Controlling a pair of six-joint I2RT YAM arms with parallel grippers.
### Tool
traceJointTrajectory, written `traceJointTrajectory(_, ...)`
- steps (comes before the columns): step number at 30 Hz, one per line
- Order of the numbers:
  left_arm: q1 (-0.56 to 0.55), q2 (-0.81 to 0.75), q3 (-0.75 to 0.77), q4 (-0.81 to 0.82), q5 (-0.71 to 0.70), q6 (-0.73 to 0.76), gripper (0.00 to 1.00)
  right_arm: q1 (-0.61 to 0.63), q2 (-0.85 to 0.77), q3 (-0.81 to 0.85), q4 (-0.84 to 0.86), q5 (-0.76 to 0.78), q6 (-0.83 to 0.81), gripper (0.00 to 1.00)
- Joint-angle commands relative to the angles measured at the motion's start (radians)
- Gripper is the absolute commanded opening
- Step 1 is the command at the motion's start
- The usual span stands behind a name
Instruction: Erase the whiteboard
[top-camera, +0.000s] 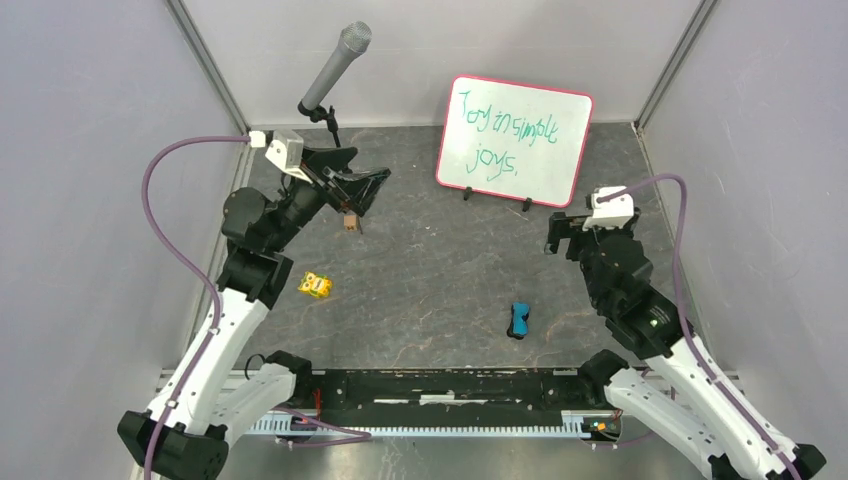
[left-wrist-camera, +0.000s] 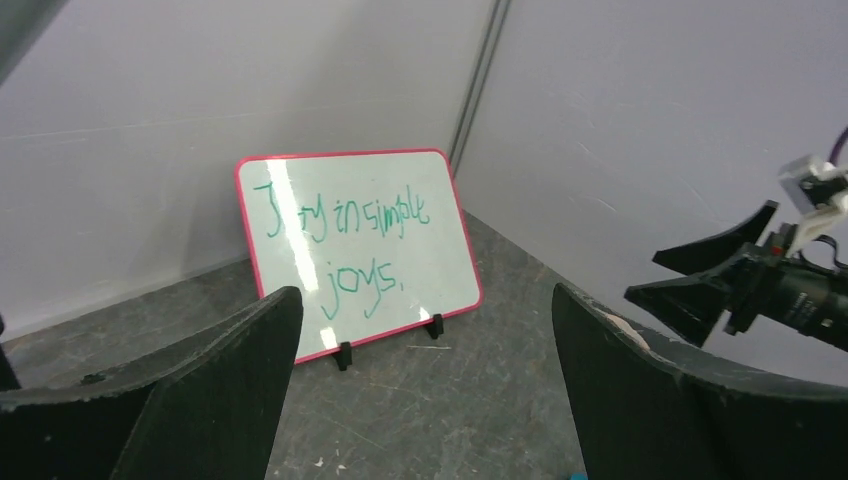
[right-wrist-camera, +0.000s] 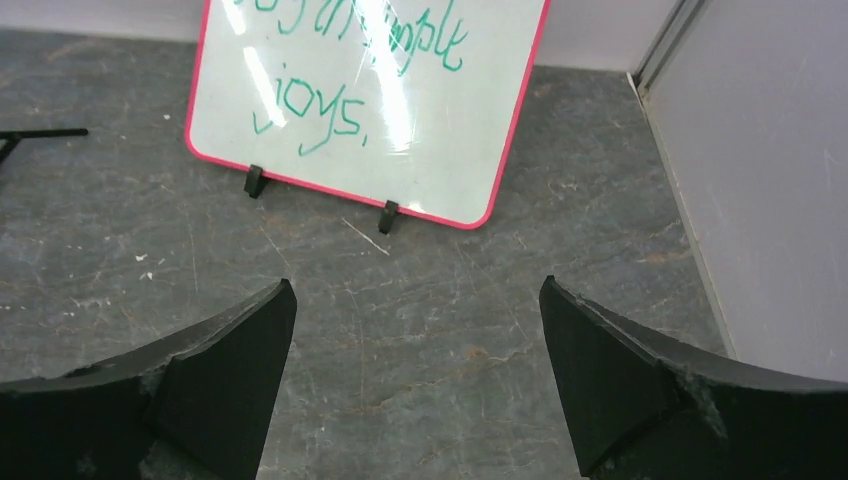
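The whiteboard (top-camera: 515, 140) stands tilted on small black feet at the back of the table, against the rear wall. It has a pink-red frame and green handwriting on its face. It also shows in the left wrist view (left-wrist-camera: 360, 250) and in the right wrist view (right-wrist-camera: 370, 100). My left gripper (top-camera: 370, 168) is open and empty, raised above the table left of the board and pointing toward it (left-wrist-camera: 425, 300). My right gripper (top-camera: 565, 225) is open and empty, just in front of the board's right lower corner (right-wrist-camera: 416, 285).
A small blue block (top-camera: 520, 320) lies on the dark table near the front middle. A yellow block (top-camera: 316, 285) lies at the left. A small brown block (top-camera: 349, 222) sits below my left gripper. A microphone (top-camera: 335, 65) on a stand leans at the back left. Grey walls enclose the table.
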Motion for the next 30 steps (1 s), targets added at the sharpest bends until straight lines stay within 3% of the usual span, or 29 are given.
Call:
traceJointTrajectory(1, -0.042, 0.020, 0.034, 0.040, 0.059, 0.001, 1.00, -0.003, 0.062, -0.015, 0.033, 0.022, 0.040, 0.98)
traceJointTrajectory(4, -0.089, 0.044, 0.036, 0.027, 0.042, 0.007, 1.00, -0.003, 0.117, -0.066, 0.124, -0.045, 0.046, 0.98)
traceJointTrajectory(7, -0.151, 0.060, 0.036, 0.012, 0.015, 0.016, 1.00, -0.003, 0.162, -0.206, 0.346, -0.186, 0.042, 0.98)
traceJointTrajectory(11, -0.224, 0.071, 0.056, -0.051, -0.025, 0.063, 1.00, -0.003, 0.292, -0.281, 0.506, -0.208, 0.159, 0.98)
traceJointTrajectory(18, -0.311, 0.070, 0.065, -0.092, -0.093, 0.082, 1.00, -0.003, 0.644, -0.126, 0.565, -0.284, 0.282, 0.98)
traceJointTrajectory(30, -0.350, 0.047, 0.057, -0.090, -0.138, 0.060, 1.00, -0.004, 1.039, 0.195, 0.507, -0.127, 0.476, 0.98)
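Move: The whiteboard's middle lies about 25 cm ahead of the right hand, 10 cm to its left and 20 cm below it; the blue-black eraser is some 12 cm back from that hand, 10 cm left and 27 cm down. From the left hand the eraser is roughly 15 cm back, 26 cm right and 40 cm down, the whiteboard 23 cm ahead, 25 cm right and 33 cm down, the yellow toy 7 cm back, 15 cm left and 39 cm down. The whiteboard's lower edge, near its left clip, is what the right hand swoops towards: steeply down about 17 cm while going left, then on forward and left, tipping some 20 degrees downward and rolling slightly, fingers wide open. The left hand, also open, travels about 9 cm right with a smaller sink and draw back, towards the eraser, turning clockwise. ##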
